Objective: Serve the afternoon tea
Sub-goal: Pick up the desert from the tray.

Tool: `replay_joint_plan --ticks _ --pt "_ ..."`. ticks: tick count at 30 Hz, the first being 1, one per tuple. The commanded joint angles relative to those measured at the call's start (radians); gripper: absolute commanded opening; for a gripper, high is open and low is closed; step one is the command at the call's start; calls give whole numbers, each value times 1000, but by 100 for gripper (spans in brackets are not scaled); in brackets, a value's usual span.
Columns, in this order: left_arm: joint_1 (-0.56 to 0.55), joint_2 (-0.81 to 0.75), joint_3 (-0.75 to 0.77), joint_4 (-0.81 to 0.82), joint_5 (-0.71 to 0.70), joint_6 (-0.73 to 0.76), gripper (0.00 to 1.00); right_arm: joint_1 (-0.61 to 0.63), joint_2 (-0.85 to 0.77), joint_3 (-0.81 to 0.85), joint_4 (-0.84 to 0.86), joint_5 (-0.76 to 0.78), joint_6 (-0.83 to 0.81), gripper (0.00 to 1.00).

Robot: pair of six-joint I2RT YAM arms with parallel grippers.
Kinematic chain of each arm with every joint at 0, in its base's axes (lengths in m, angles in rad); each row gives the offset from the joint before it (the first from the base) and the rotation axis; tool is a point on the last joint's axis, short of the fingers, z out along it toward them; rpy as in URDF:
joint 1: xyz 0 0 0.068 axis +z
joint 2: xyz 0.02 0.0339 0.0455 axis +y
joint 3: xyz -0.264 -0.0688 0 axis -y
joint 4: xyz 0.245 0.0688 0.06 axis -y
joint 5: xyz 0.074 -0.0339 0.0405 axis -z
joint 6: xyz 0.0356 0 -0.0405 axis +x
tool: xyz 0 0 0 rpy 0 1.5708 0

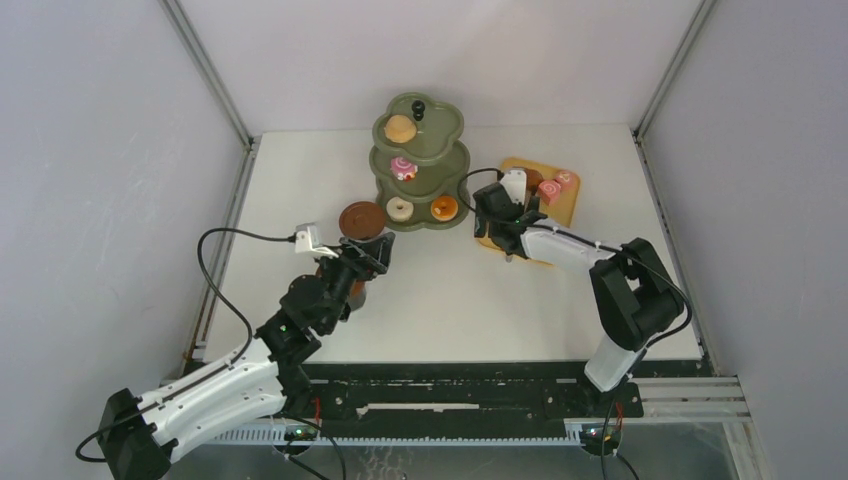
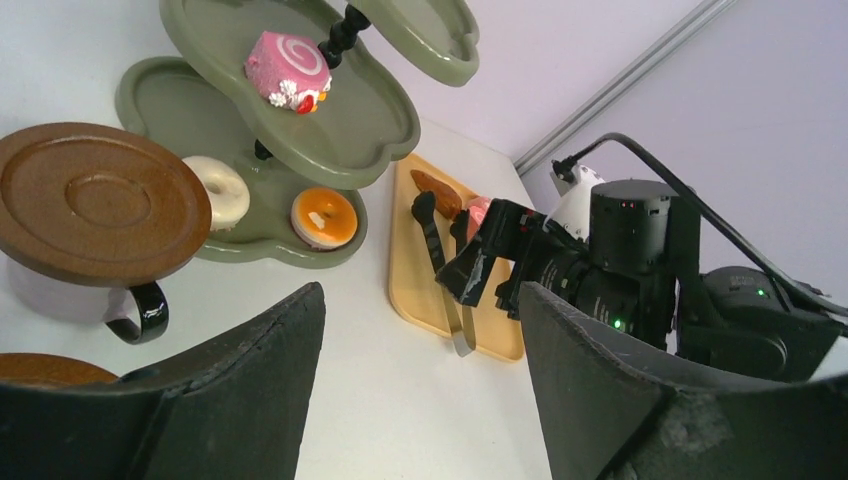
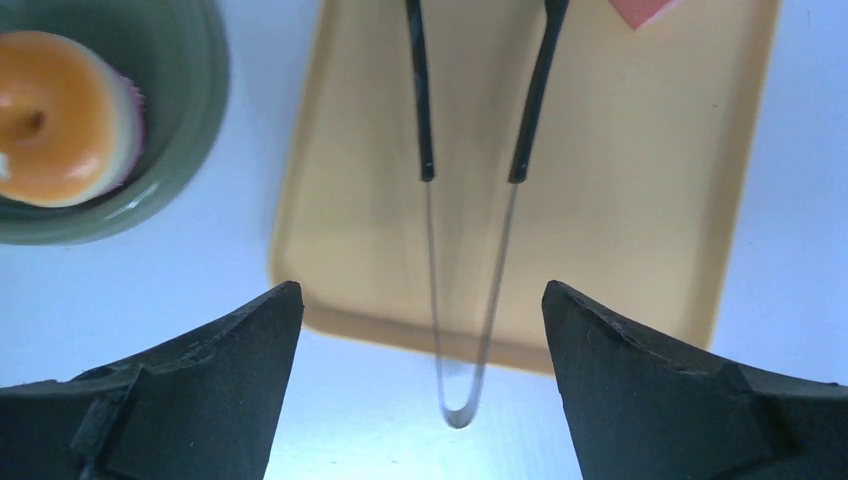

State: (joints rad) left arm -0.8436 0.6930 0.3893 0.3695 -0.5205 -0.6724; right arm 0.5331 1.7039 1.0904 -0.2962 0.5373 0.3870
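Note:
The olive-green three-tier stand (image 1: 428, 150) carries a brown bun (image 1: 400, 128) on top, a pink swirl cake (image 1: 403, 168) in the middle, and a white donut (image 1: 400, 208) and an orange donut (image 1: 444, 207) at the bottom. A brown saucer (image 1: 362, 218) rests on a cup with a black handle (image 2: 140, 310), in front of the stand. My left gripper (image 1: 368, 255) hovers just in front of the cup, open and empty (image 2: 420, 295). My right gripper (image 3: 417, 300) stands open over the tray's near edge. The black tongs (image 3: 420, 100) lie free between its fingers.
The orange-yellow tray (image 1: 565, 205), right of the stand, holds a pink cake (image 1: 556, 187) and a brown bun (image 1: 533, 178). The tongs' metal loop (image 3: 460, 410) sticks out past the tray's edge. Another brown piece (image 2: 40, 370) shows beside my left finger.

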Motion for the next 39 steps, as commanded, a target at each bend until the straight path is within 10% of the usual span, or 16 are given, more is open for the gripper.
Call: replay_joint_plan --ticks 1,39 --pt "-6 0 42 86 -5 63 76 42 -41 -27 122 149 174 95" --pt "-6 68 -6 207 -39 71 75 -102 205 123 10 -46 147 73"
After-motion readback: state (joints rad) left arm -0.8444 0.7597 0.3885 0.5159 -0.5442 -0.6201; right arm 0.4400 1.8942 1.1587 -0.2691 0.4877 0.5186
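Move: Below the right hand lie the tongs it will grip, loose on the tray with the bent end towards the robot: their middle is about 5 cm ahead, 2 cm to the right and 6 cm down. The pink roll is some 12 cm ahead and 9 cm right, and the brown bread 13 cm ahead and 5 cm right. The orange donut is 7 cm ahead and 13 cm left. From the left hand, the tongs' middle is roughly 18 cm ahead, 25 cm right and 23 cm lower. Sinking about 5 cm in all, the right hand comes down over the tongs. It first sways 1 to 2 cm to the left, then swings back right past its start as it drops, easing some 2.5 cm forward. The wrist turns nearly 10 degrees clockwise to line up with the tongs, and the fingers draw in from wide open to about three quarters, one on either side of the metal legs; no grip on them shows yet. ##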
